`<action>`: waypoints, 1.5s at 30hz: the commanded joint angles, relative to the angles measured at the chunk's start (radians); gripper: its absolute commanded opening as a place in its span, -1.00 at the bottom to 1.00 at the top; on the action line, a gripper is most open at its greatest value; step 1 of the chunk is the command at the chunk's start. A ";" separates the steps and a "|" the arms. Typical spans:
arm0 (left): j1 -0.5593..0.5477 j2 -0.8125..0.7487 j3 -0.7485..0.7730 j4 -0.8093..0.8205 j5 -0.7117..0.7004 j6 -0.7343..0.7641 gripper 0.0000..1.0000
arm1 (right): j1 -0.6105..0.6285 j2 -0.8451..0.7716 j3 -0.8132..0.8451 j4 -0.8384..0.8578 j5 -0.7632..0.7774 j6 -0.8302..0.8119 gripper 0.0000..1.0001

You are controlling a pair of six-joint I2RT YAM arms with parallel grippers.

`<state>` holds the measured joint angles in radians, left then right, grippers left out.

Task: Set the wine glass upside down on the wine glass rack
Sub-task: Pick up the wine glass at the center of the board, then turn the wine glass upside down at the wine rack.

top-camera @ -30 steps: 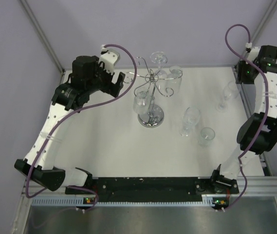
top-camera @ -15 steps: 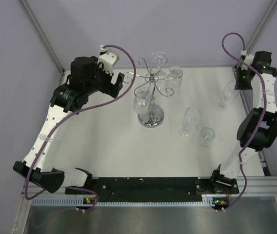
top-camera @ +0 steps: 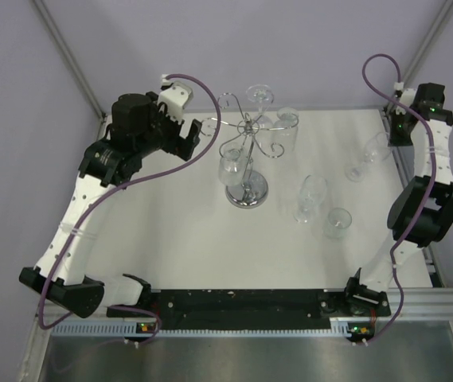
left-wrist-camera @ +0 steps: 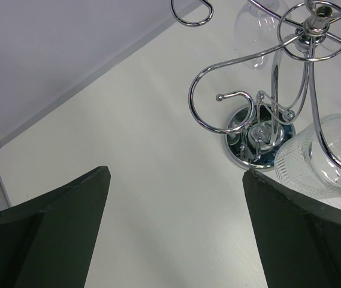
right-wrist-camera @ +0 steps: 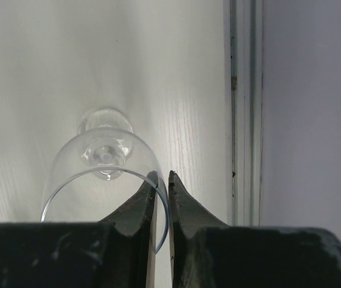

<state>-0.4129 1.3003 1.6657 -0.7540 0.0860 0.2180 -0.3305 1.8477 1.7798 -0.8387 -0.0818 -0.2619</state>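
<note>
The wine glass [top-camera: 367, 159] stands at the far right of the table, leaning a little. My right gripper [top-camera: 388, 140] is shut on its rim. In the right wrist view one finger sits inside the wine glass [right-wrist-camera: 101, 159] bowl and the other outside, with my right gripper [right-wrist-camera: 162, 175] pinching the thin glass wall. The chrome wine glass rack [top-camera: 247, 159] stands mid-table with several glasses hanging upside down from its arms. My left gripper [top-camera: 197, 135] hovers open just left of the rack. In the left wrist view the rack [left-wrist-camera: 260, 114] lies beyond my empty left gripper [left-wrist-camera: 176, 171].
Two more glasses [top-camera: 311, 195] [top-camera: 338, 223] stand on the table right of the rack. A patterned glass [left-wrist-camera: 320, 156] hangs low beside the rack's mirrored base [left-wrist-camera: 242, 147]. The metal frame rail [right-wrist-camera: 245, 108] runs close along the right of the held glass.
My right gripper has closed onto the glass rim, and the glass now leans with its foot shifted left. The left arm has hardly moved.
</note>
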 commanded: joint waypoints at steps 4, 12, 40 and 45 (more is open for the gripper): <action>0.005 -0.013 0.048 0.056 0.020 0.015 0.97 | -0.010 -0.111 0.050 0.018 0.005 -0.016 -1.00; 0.005 0.013 0.175 0.068 0.104 -0.035 0.93 | 0.071 -0.275 0.087 0.003 0.050 -0.027 -1.00; 0.000 0.244 0.505 0.183 0.336 -0.281 0.97 | 0.542 -0.344 0.672 0.045 0.021 0.013 -1.00; -0.003 0.270 0.505 0.225 0.356 -0.348 0.97 | 0.646 -0.343 0.670 0.088 0.020 -0.013 -1.00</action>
<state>-0.4129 1.5543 2.1349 -0.6327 0.4038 -0.0475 0.2470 1.5314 2.4172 -0.9035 -0.0288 -0.2707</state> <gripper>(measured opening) 0.987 0.071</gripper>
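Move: Over the table's right side, the right hand already pinches the wine glass's rim; the glass's middle is about 4 cm left of the hand and 10 cm below. The rack's hub is roughly 39 cm left, 7 cm back and 18 cm up; a hung glass lies 30 cm left, 3 cm back, 8 cm up, and a standing goblet 20 cm left, 14 cm back, 10 cm down. From the empty left hand, the wine glass is some 47 cm right, 11 cm ahead and 28 cm below. Lifting the wine glass by its still-pinched rim, the right hand rises some 37 cm and swings about 23 cm left towards the left hand, easing back a little as its fingers tip up by about 50 degrees and turn counter-clockwise. The left hand, open throughout, rises and then edges right towards the glass, rolling its left side down. ##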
